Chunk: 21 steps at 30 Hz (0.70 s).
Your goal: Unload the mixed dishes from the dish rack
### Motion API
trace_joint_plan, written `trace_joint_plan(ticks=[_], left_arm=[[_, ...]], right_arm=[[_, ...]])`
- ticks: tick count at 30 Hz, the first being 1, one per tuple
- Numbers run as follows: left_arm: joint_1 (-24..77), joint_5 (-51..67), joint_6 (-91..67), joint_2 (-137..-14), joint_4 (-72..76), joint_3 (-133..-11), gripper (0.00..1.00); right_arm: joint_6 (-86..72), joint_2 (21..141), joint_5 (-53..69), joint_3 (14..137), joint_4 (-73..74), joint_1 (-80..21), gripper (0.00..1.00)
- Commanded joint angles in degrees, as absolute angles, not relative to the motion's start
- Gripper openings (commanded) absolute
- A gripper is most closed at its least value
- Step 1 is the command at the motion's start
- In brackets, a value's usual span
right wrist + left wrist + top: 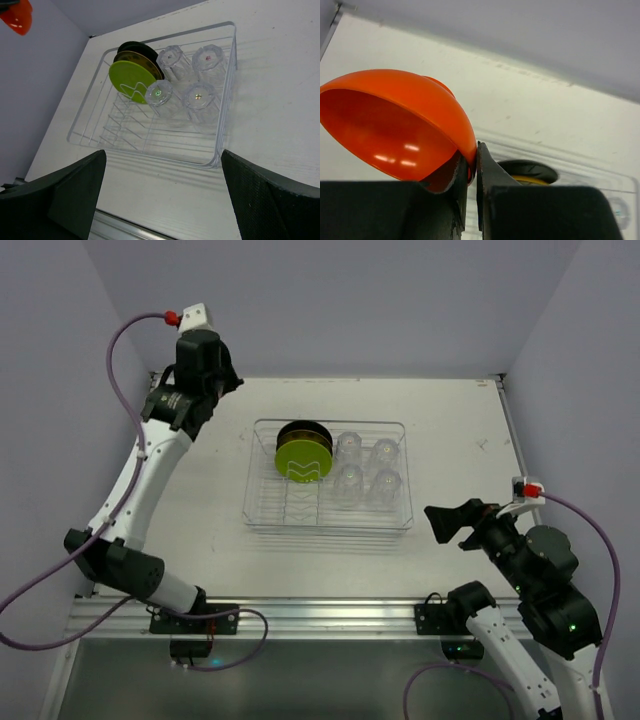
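Observation:
My left gripper is shut on the rim of the glossy orange-red bowl, holding it tilted high above the table's far left; the right wrist view catches the bowl in its top corner. The clear dish rack sits mid-table. A yellow-green plate and a black plate stand upright in its left slots. Several clear tumblers stand upside down in its right half. Near the rack's front right corner, my right gripper hangs open and empty, its fingers wide apart.
Lilac walls close in the table on the left, back and right. A metal rail runs along the near edge between the arm bases. The left arm's cable loops up beside the left wall.

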<state>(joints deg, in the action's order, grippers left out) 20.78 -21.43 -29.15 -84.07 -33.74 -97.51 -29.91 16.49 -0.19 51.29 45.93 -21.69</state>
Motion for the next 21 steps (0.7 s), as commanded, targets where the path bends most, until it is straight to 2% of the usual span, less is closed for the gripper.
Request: trace_joint_plan(ticks=[1,5,7,10,15,18,21], left_arm=[[13.28,-7.40,-21.28,-89.29,-47.02,-101.25,0.00],[10.37,-5.89,-19.60,-93.86,-50.18,-103.36,0.00],[11.24,-2.48,-17.94,-92.47,-47.30,-100.56,0.00],[19.05,-7.19,-13.11,-92.02,-49.21,-101.24,0.00],[37.67,-18.07,-7.04,-90.19,-52.82,-100.64,0.00],[45.95,-20.30,-5.10,-87.89,-53.43,-97.04,0.00],[51.14,-17.07,-2.64,-87.36,-54.75,-93.26,0.00]], right_arm=[[-29.18,16.35,1.76,53.00,44.12,-21.53,0.99],[-28.48,16.08,1.93,53.26,45.17,-21.62,0.99],[-27.95,16.61,2.72,53.26,45.44,-21.62,0.99],[-28.04,18.80,3.86,54.31,46.31,-21.62,0.99],[-29.18,28.20,4.13,57.65,46.15,-21.53,0.99],[-28.31,36.52,8.60,62.72,44.91,-21.62,0.99],[-26.72,45.66,12.47,69.93,46.40,-21.62,0.99]])
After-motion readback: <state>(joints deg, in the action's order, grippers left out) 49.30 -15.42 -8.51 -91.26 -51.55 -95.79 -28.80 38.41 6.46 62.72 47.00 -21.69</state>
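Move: The orange bowl, already pinched by its rim, hangs some 6 cm to the left hand's left; the open right gripper is roughly 36 cm to this hand's right, 27 cm back and 8 cm lower. The green plate is about 12 cm right, 6 cm back and 23 cm below. From the right hand the bowl is some 27 cm ahead, 42 cm left and 9 cm up, the four glasses 18 cm ahead, 9 cm left and 18 cm down. The orange bowl, kept pinched by the rim, first drops with the left hand some 13 cm, swinging about 5 cm left, then sweeps level to the right and back across the rack towards the right gripper, the wrist turning clockwise by about 45 degrees, its left side rising and fingers tipping down. Late on, the right hand, still wide open, starts forward and left towards the bowl, tipping slightly down. ##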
